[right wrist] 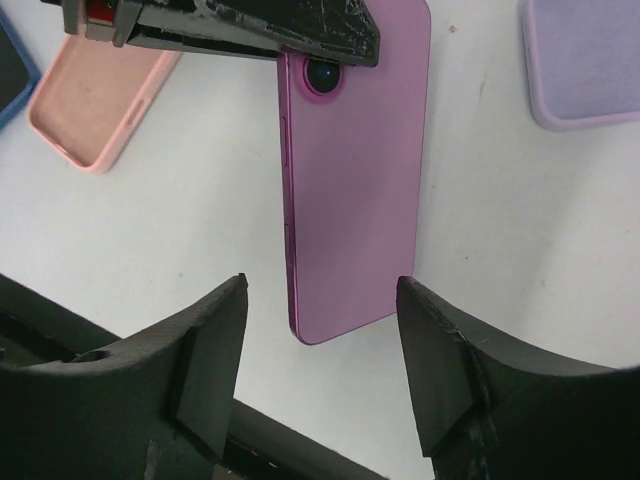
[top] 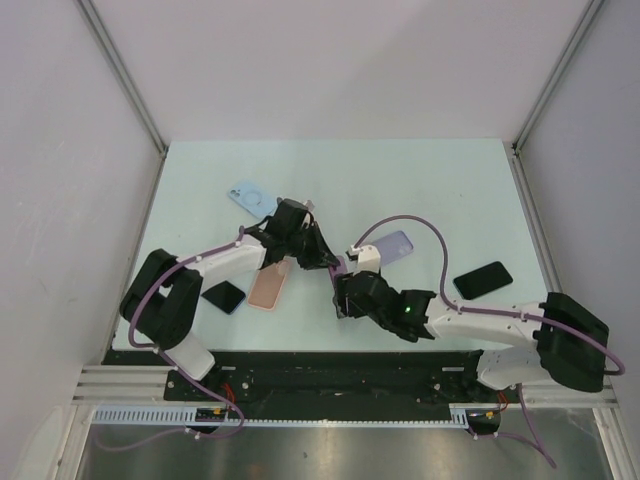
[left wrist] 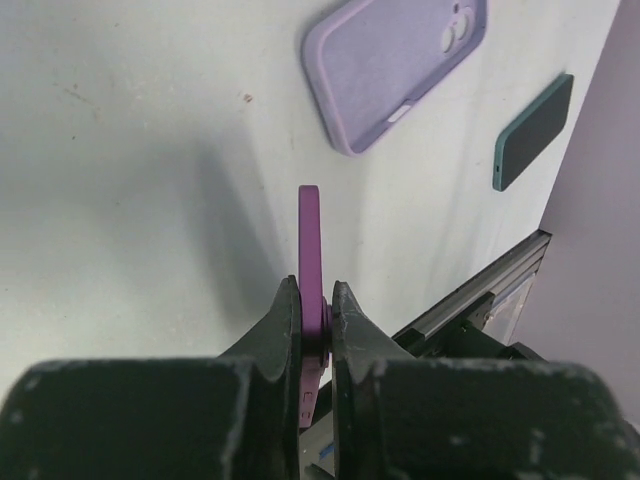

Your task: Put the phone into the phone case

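Observation:
My left gripper point(left wrist: 316, 300) is shut on the purple phone point(left wrist: 310, 240), pinching it near its camera end and holding it edge-on above the table. In the right wrist view the phone point(right wrist: 355, 170) hangs flat-faced, with the left fingers point(right wrist: 250, 30) clamped across its top. My right gripper point(right wrist: 320, 281) is open, its jaws standing either side of the phone's lower end without touching it. From above, both grippers point(top: 325, 258) point(top: 345, 290) meet at the phone point(top: 338, 266) mid-table. An empty lilac phone case point(top: 395, 245) lies just right of them.
A pink case point(top: 269, 285) lies left of the grippers, with a dark phone point(top: 223, 296) beside it. A light blue case point(top: 250, 197) lies further back. A dark phone point(top: 482, 279) sits at the right. The black rail point(left wrist: 480, 290) runs along the near edge.

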`<act>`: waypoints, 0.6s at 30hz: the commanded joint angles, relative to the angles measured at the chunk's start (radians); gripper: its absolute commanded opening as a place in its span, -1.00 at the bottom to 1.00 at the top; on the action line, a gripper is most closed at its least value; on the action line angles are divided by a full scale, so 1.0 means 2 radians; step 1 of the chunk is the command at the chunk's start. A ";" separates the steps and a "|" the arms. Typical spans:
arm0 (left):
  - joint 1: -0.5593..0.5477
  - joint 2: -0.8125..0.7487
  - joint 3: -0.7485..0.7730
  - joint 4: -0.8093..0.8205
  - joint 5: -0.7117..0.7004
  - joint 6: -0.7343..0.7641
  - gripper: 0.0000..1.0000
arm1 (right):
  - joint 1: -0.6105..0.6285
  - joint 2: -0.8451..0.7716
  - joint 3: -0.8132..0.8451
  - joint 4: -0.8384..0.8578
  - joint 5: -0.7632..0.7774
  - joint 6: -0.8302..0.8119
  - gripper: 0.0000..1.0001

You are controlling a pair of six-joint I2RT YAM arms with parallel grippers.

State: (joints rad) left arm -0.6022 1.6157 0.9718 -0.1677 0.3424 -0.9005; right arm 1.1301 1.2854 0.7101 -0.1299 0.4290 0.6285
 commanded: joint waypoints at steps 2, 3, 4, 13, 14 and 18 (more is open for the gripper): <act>0.001 0.008 0.022 -0.006 0.003 -0.036 -1.00 | 0.030 0.047 0.036 -0.001 0.078 0.029 0.29; 0.001 0.008 0.021 -0.005 0.001 -0.036 -1.00 | 0.035 0.067 0.042 -0.014 0.094 0.032 0.29; 0.001 0.007 0.021 -0.006 0.000 -0.036 -1.00 | 0.039 0.076 0.046 -0.015 0.111 0.033 0.29; 0.002 0.004 0.027 -0.037 -0.006 -0.031 -1.00 | 0.071 0.187 0.125 -0.085 0.187 0.054 0.00; 0.001 0.004 0.028 -0.037 -0.001 -0.030 -1.00 | 0.074 0.193 0.130 -0.091 0.189 0.054 -0.06; 0.001 0.004 0.031 -0.038 0.006 -0.025 -0.85 | 0.082 0.203 0.138 -0.124 0.212 0.061 -0.48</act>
State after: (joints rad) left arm -0.5991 1.6463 0.9844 -0.2489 0.3241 -0.9440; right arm 1.2762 1.6707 0.9451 -0.2962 0.7460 0.6956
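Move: The phone hangs off the table in the left hand's grip, its middle about 4 cm ahead of the right hand, 3 cm left and 3 cm below. The purple case lies some 15 cm ahead, 9 cm right, 9 cm below; the pink case 5 cm ahead, 20 cm left, equally low. From the left hand, the phone's middle is about 5 cm back, 1 cm right and 3 cm down. Right hand sinks some 5 cm, edging left, fingers closing around the phone's free end; left keeps hold. ##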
